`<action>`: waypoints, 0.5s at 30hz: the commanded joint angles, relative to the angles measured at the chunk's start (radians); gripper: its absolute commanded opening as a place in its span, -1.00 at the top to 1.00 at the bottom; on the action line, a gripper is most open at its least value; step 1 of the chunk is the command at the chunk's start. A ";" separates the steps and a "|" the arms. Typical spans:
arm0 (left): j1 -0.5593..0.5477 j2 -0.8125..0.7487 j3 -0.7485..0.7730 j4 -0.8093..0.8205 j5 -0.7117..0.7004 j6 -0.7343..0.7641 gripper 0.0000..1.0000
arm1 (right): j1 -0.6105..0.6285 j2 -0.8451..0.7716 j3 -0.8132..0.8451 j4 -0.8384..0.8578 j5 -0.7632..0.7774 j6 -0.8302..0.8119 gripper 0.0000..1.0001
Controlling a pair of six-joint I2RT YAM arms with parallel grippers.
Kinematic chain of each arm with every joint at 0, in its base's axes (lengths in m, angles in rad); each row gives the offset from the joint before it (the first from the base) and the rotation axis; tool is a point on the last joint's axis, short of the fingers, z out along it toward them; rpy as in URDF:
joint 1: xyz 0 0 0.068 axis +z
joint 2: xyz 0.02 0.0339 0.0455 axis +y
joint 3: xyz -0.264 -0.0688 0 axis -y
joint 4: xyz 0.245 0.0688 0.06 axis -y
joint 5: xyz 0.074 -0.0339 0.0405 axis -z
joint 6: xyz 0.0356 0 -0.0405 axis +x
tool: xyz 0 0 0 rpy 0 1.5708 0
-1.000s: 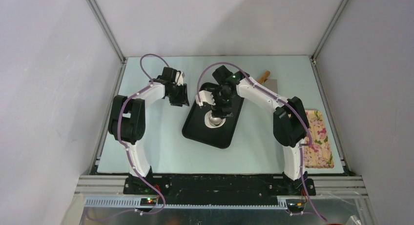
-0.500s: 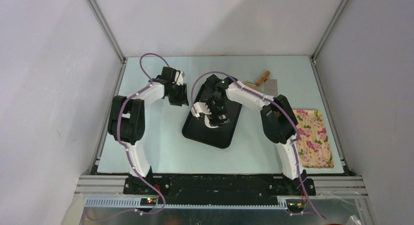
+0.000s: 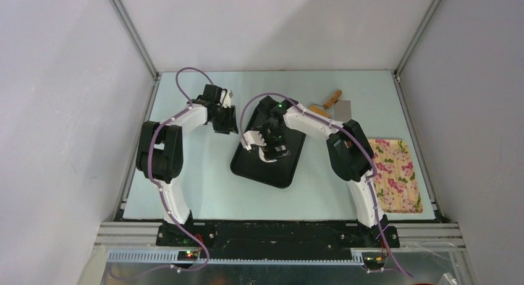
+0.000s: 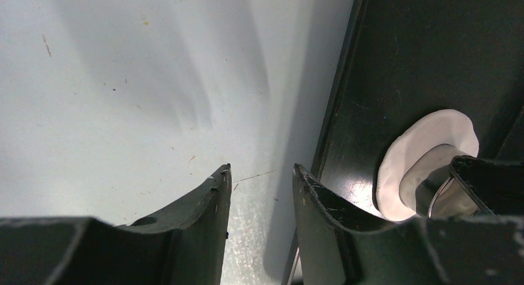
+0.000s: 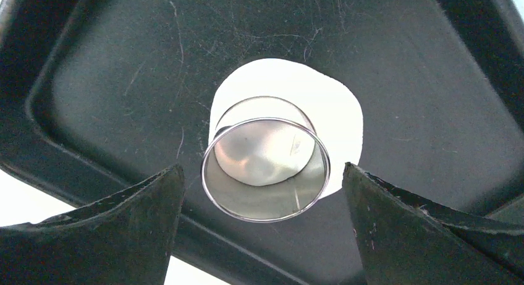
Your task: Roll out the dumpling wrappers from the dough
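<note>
The dough (image 5: 337,106) lies flattened into a white disc on the black tray (image 5: 420,93). A round steel cup (image 5: 266,167) stands mouth-up on the dough. My right gripper (image 5: 262,169) hangs over the cup, open wide, one finger on each side of the rim and neither touching it. In the top view the right gripper (image 3: 270,146) covers the dough. My left gripper (image 4: 262,169) hovers over bare table just left of the tray's edge (image 4: 337,112), open with nothing between its fingers. From there the dough (image 4: 401,152) and cup (image 4: 432,183) show at the right.
A wooden-handled tool (image 3: 332,99) and a grey sheet (image 3: 343,107) lie at the back right. A floral board (image 3: 398,174) sits along the right edge. The tray (image 3: 272,170) lies mid-table. Cage posts and walls enclose the table.
My right arm has come down, so its open gripper now sits lower over the cup, which it hides from above. The left arm has held still.
</note>
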 commanded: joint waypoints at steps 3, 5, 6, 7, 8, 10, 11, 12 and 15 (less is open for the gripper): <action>0.009 -0.060 -0.001 0.002 0.019 0.015 0.07 | 0.000 0.037 0.026 0.018 0.022 0.004 -0.97; 0.010 -0.061 -0.002 0.002 0.020 0.015 0.07 | 0.000 0.052 0.043 0.013 0.025 0.013 -0.94; 0.011 -0.061 -0.003 0.002 0.021 0.015 0.07 | -0.001 0.056 0.049 0.003 0.024 0.020 -0.89; 0.011 -0.061 -0.003 0.003 0.021 0.015 0.07 | 0.000 0.063 0.062 -0.001 0.023 0.024 -0.86; 0.011 -0.062 -0.003 0.004 0.021 0.015 0.07 | 0.000 0.066 0.074 -0.008 0.022 0.032 -0.79; 0.014 -0.063 -0.002 0.003 0.023 0.015 0.07 | 0.000 0.069 0.081 -0.015 0.020 0.042 -0.63; 0.015 -0.063 -0.003 0.003 0.023 0.015 0.07 | -0.001 0.069 0.081 -0.015 0.021 0.044 -0.59; 0.015 -0.064 -0.003 0.002 0.023 0.015 0.07 | 0.001 0.068 0.078 -0.016 0.020 0.049 -0.52; 0.018 -0.064 -0.004 0.002 0.026 0.015 0.07 | 0.000 0.064 0.071 -0.013 0.010 0.070 -0.39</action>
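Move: The metal cup stands mouth-up almost directly below the right hand, its middle about 4 cm down and 1 cm ahead, between the open fingers. It sits on the flattened dough, whose middle is 2 cm ahead, 1 cm left and 7 cm down. The roller lies some 15 cm ahead and 16 cm right of this hand, the spatula 14 cm ahead and 23 cm right. From the left hand the cup is roughly 13 cm right and 7 cm back. The right hand sinks about 2 cm almost straight down over the cup, easing barely forward, so that its wide-open fingers straddle the mouth with the wrist close to steady. As the descent runs out the fingers start to close, narrowing by about a quarter until the pads come up against the rim from both sides. ##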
